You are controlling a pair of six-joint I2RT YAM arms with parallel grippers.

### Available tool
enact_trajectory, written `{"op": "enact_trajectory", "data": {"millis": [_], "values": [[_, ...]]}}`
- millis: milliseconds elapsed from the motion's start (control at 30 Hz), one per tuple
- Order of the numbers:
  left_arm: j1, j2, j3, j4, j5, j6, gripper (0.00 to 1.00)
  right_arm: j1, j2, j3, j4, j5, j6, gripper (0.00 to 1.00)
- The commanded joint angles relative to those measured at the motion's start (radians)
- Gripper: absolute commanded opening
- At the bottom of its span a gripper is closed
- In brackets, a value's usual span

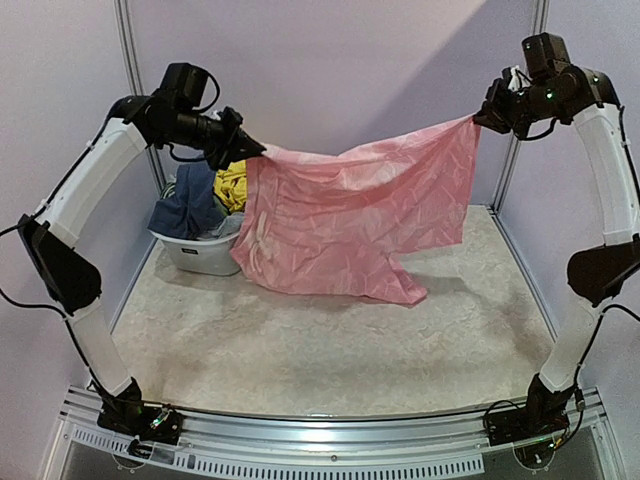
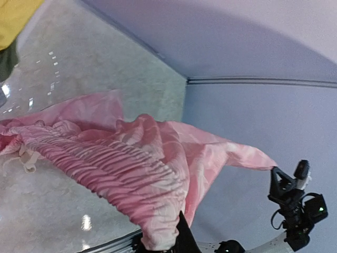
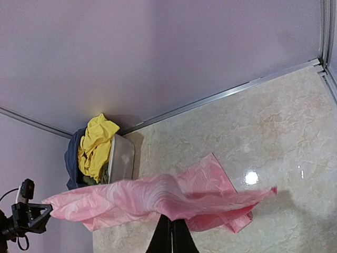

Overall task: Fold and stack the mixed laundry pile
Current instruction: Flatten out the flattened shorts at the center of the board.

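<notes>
A pale pink patterned garment (image 1: 360, 210) hangs spread in the air between my two grippers, and its lower corner touches the table. My left gripper (image 1: 248, 150) is shut on its upper left edge. In the left wrist view the gathered pink cloth (image 2: 131, 163) runs into the gripper (image 2: 168, 243). My right gripper (image 1: 482, 117) is shut on the upper right corner. In the right wrist view the cloth (image 3: 158, 197) drapes over the closed fingers (image 3: 171, 224). A yellow piece (image 1: 232, 185) and a navy piece (image 1: 185, 205) lie in the tub.
A white plastic tub (image 1: 200, 255) stands at the back left of the table, partly behind the pink cloth. It also shows in the right wrist view (image 3: 122, 158), with the yellow piece (image 3: 95, 145) heaped in it. Walls close the back and both sides.
</notes>
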Motion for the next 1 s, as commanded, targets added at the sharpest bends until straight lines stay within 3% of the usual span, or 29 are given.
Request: {"op": "enact_trajectory", "data": {"millis": [0,100,167,300,500,700,967], "values": [[-0.045,0.006,0.177,0.067,0.073,0.021,0.0,-0.006,-0.117,-0.025,-0.194,-0.052,-0.058,0.0],[-0.073,-0.132,0.04,0.062,0.045,0.102,0.0,-0.006,-0.271,-0.163,-0.2,0.023,-0.072,0.0],[-0.089,-0.276,-0.19,0.082,0.021,0.101,0.0,-0.005,-0.381,-0.304,-0.187,0.034,-0.077,0.0],[-0.097,-0.614,-0.773,0.244,-0.005,-0.044,0.0,-0.004,-0.605,-0.698,-0.145,-0.042,-0.041,0.0],[-0.1,-0.936,-1.262,0.132,-0.068,-0.131,0.0,-0.004,-0.937,-1.185,-0.143,-0.108,0.067,0.0],[-0.103,-1.029,-1.42,0.0,-0.06,-0.158,0.0,-0.004,-1.107,-1.465,-0.163,-0.175,0.096,0.0],[-0.103,-1.108,-1.453,-0.119,-0.054,-0.187,0.0,-0.004,-1.113,-1.468,-0.206,-0.192,0.063,0.0]]}}
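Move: Both hands hold the pink shorts up between them, high over the far half of the board. The board's centre is about 22 cm to the left hand's right, 4 cm back and 35 cm below; the front edge is some 34 cm straight back. The laundry basket is roughly 13 cm ahead of that hand, 16 cm to its left. From the right hand the centre lies about 36 cm left, 6 cm back and 43 cm down, the front edge 35 cm straight back. Back towards the board's front edge and down, in one fast sweep, both hands swing the shorts after a brief rise, the left's some 6 cm and the right's slight. They travel nearly 30 cm back and end about 19 cm lower, the left also drifting left, away from the right. The hands tip further downward and their closed fingers keep pinching the fabric, easing to a halt still above the board. ##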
